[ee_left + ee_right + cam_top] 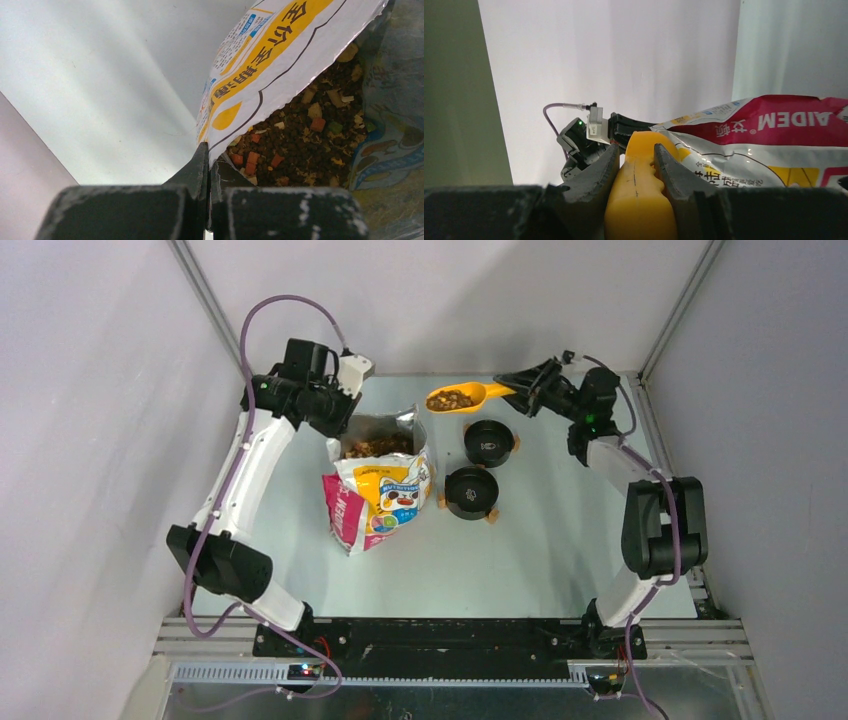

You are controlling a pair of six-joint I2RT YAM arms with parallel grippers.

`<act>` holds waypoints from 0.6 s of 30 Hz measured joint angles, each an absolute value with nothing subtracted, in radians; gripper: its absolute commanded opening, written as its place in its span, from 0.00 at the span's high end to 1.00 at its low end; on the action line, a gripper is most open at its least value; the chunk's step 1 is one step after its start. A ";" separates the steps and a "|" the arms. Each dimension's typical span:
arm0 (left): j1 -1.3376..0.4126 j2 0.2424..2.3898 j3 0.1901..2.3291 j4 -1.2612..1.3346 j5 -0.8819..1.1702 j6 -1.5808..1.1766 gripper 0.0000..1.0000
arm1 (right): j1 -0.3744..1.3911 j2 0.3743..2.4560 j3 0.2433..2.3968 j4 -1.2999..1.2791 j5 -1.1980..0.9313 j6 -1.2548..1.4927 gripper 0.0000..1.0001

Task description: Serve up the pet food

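The pet food fills the open cartoon-cat bag standing left of centre; brown kibble with orange and tan bits shows in the bag's mouth. My left gripper is shut on the bag's rim, its jaws pinching the foil edge. My right gripper is shut on the handle of a yellow scoop, which hangs level in the air behind the bowls with a load of pet food in it. The right wrist view shows the handle between both fingers.
Two black bowls sit right of the bag: the far one just under the scoop, the near one beside the bag's front. White enclosure walls stand close behind and at both sides. The bag lies ahead in the right wrist view.
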State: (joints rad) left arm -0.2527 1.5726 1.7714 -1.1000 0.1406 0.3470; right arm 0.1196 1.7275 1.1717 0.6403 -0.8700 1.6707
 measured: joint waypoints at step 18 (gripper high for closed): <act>-0.249 1.475 1.663 -1.033 0.165 0.316 1.00 | -0.135 1.531 0.941 0.616 -0.839 1.518 1.00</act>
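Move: The far bowl sits almost right under the right hand, about 3 cm ahead, 1 cm to its left and some 27 cm below; the hand's loaded scoop reaches out to the left, short of being over that bowl. From the right hand, the near bowl lies about 12 cm back and 8 cm left, and the open bag roughly 14 cm back and 30 cm left. From the left hand, the far bowl is about 11 cm ahead and 38 cm to the right. The yellow scoop, heaped with pet food, is carried level away from the bag to the robot's right, its pan coming towards the place above the far bowl. The right hand keeps its grip on the handle, travels about 11 cm right while sinking some 2 cm, and turns roughly 15 degrees clockwise. The left fingers keep pinching the bag's rim and ease back a centimetre or so. ##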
